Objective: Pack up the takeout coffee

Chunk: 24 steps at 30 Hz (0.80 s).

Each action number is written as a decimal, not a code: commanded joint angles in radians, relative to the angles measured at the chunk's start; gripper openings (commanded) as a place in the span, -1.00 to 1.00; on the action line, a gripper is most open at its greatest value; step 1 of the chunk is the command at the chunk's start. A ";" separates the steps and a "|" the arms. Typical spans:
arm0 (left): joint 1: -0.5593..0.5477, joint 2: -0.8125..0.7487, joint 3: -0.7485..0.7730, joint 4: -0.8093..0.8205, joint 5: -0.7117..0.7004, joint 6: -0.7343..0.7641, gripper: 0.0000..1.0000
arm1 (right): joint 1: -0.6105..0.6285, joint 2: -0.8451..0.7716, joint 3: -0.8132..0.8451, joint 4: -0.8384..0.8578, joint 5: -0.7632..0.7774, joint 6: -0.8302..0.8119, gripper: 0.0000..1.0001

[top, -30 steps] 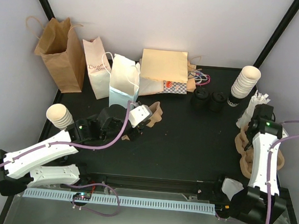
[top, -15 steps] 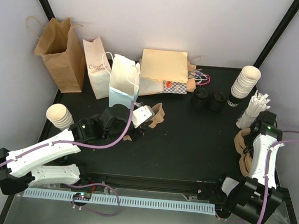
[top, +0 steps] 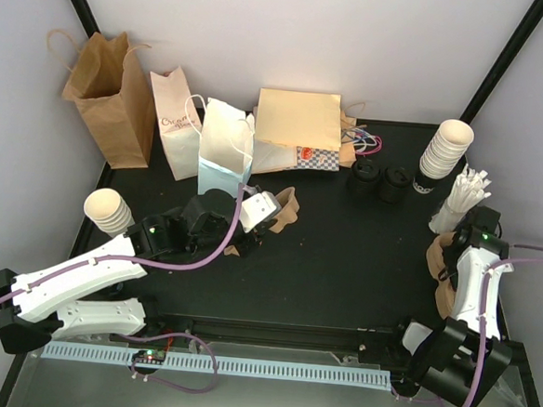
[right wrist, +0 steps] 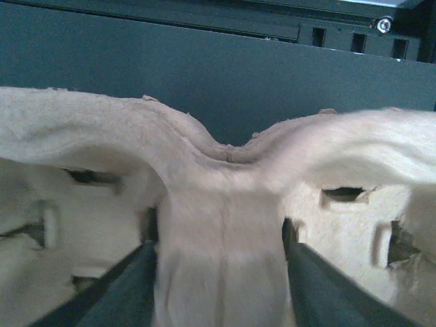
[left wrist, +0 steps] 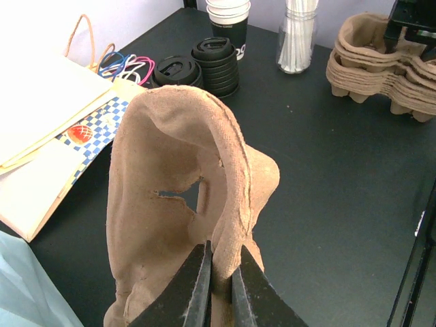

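Observation:
The takeout coffee is out of view. My left gripper (top: 273, 213) (left wrist: 221, 248) is shut on the edge of a brown pulp cup carrier (left wrist: 177, 204) (top: 288, 205), which stands upright above the table's left middle. At the right edge my right gripper (top: 469, 243) (right wrist: 218, 248) has its jaws on either side of the centre ridge of the top carrier (right wrist: 218, 197) on a carrier stack (top: 439, 266) (left wrist: 381, 61). Both fingers are opening around that ridge.
Along the back stand a brown bag (top: 106, 99), a white printed bag (top: 175, 122), a white-blue bag (top: 224, 149) and flat bags (top: 295, 131). Two stacks of black lids (top: 377, 183), a cup stack (top: 446, 150) and a jar of stirrers (top: 463, 194) sit back right. Another cup stack (top: 110, 211) is left.
My right wrist has come down over the carrier stack. The left gripper shifted slightly right with its carrier, then held still.

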 commanded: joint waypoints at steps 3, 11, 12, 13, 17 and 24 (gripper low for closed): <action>0.004 0.011 0.006 0.030 0.004 0.016 -0.82 | -0.021 0.011 -0.007 0.023 0.011 0.022 0.64; 0.004 0.032 0.007 0.042 0.017 0.019 -0.82 | -0.022 -0.052 0.043 -0.029 0.028 0.006 0.90; 0.004 0.036 0.007 0.047 0.026 0.019 -0.82 | -0.022 -0.064 0.054 -0.033 0.028 -0.011 0.92; 0.004 0.042 0.006 0.051 0.042 0.018 -0.81 | -0.022 -0.080 0.066 -0.036 0.029 -0.031 0.94; 0.001 0.075 -0.004 0.093 0.111 0.026 -0.82 | -0.021 -0.146 0.101 -0.016 -0.050 -0.160 1.00; -0.062 0.250 0.076 0.080 0.012 0.071 -0.81 | 0.005 -0.220 0.109 0.091 -0.405 -0.473 1.00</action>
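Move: The right hand grips the divider of a cup carrier on the stack at the right edge, the carrier's middle about 3 cm below the hand point. The straw jar stands some 12 cm ahead and 5 cm left; the nearer lid stack about 17 cm ahead and 20 cm left. For the left hand, holding a carrier high, the open table lies roughly 8 cm right, 2 cm ahead and 26 cm down, with the blue bag about 10 cm ahead and 10 cm left. The right fingers let go of the stacked carrier's divider by spreading wide, then lift clear about 7 cm, swinging forward towards the straw jar while the wrist tips the fingertips forward and turns counter-clockwise, each some 15 degrees. The left hand keeps its pinch on its own carrier and, slowly at first, carries it right and down about equally, roughly 5 cm in all, away from the blue bag over the open table. ##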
